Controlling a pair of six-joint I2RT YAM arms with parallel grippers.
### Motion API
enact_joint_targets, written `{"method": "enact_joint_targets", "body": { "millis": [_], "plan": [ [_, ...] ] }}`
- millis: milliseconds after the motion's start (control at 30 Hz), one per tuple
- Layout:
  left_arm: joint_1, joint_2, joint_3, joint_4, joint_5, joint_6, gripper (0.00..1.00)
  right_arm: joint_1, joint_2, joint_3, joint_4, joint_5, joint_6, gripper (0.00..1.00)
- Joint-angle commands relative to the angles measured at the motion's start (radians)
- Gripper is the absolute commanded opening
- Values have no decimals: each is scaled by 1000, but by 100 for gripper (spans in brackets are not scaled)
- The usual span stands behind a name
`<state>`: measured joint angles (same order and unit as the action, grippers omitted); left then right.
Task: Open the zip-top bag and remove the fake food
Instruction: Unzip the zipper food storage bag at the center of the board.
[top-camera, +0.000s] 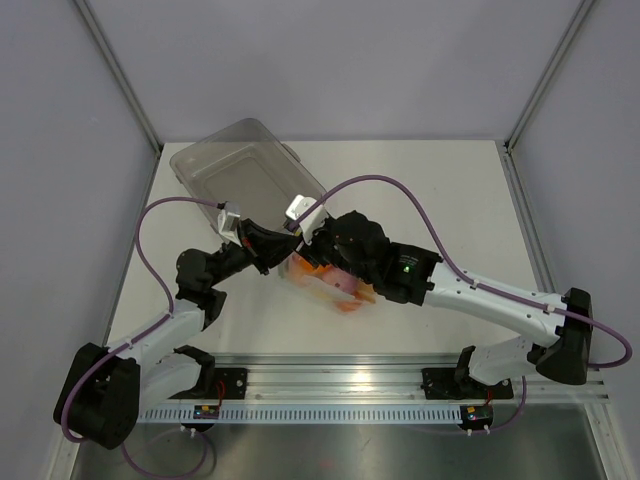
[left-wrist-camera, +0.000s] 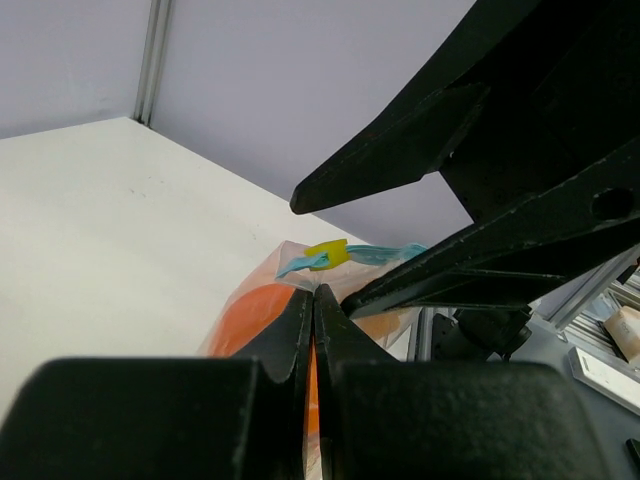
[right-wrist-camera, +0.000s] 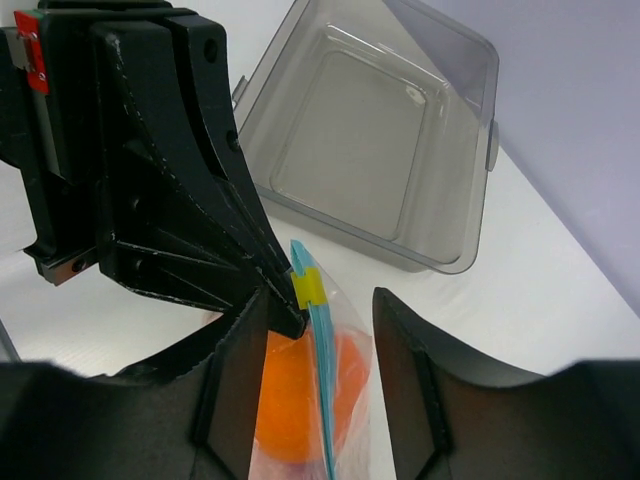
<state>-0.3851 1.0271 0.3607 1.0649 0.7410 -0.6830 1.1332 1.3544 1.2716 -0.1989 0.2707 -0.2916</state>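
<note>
The zip-top bag (top-camera: 335, 290) hangs from my left gripper above the table's middle between both arms, with orange fake food (right-wrist-camera: 290, 400) showing through its clear plastic. Its light-blue zip strip (right-wrist-camera: 323, 380) stands on edge with a yellow slider (right-wrist-camera: 307, 288) near the end. My left gripper (left-wrist-camera: 315, 292) is shut, pinching the bag's plastic just below the slider (left-wrist-camera: 326, 256). My right gripper (right-wrist-camera: 318, 310) is open, with one finger on each side of the zip strip and neither touching it. In the top view the left gripper (top-camera: 280, 258) and right gripper (top-camera: 305, 245) meet tip to tip over the bag.
A rigid clear tub (top-camera: 245, 170) stands empty and tilted at the back left, just beyond the grippers; the right wrist view shows the tub (right-wrist-camera: 460, 250) close behind the bag. Purple cables loop over both arms. An aluminium rail (top-camera: 400, 385) runs along the near edge.
</note>
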Motion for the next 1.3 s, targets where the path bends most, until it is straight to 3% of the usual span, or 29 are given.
{"method": "enact_joint_targets", "body": {
  "millis": [0, 633, 933, 1267],
  "plan": [
    [-3, -21, 40, 67, 18, -4, 0, -6, 6, 51, 64, 15, -37, 50],
    [-3, -25, 30, 89, 21, -13, 0, -6, 12, 48, 84, 22, -23, 17],
    [-1, -33, 32, 69, 11, -15, 0, -4, -29, 14, 75, -2, 14, 10],
    [3, -50, 43, 20, 5, -23, 0, -4, -69, -37, 58, 1, 28, 9]
  ]
}}
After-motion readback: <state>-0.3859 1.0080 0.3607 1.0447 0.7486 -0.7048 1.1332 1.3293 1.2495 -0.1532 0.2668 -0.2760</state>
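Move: The yellow zip slider sits between the right hand's open fingers, about 1 cm ahead and 1 cm left of their middle, at the same height. The closed left fingertips are some 2 cm to the right hand's left, level fore and aft and 1 cm lower. The orange fruit hangs 1 cm back, 2 cm right and 8 cm below. From the left hand, the slider is about 1 cm ahead, 1 cm right and 1 cm above. Easing forward, left and up, about 1 cm in all, the right hand closes its fingers from half open and pinches the yellow slider right beside the left fingertips. It then draws back and to the right by just under 1 cm, keeping the height gained and its grip. The left hand stays put, still pinching the bag next to the slider. ##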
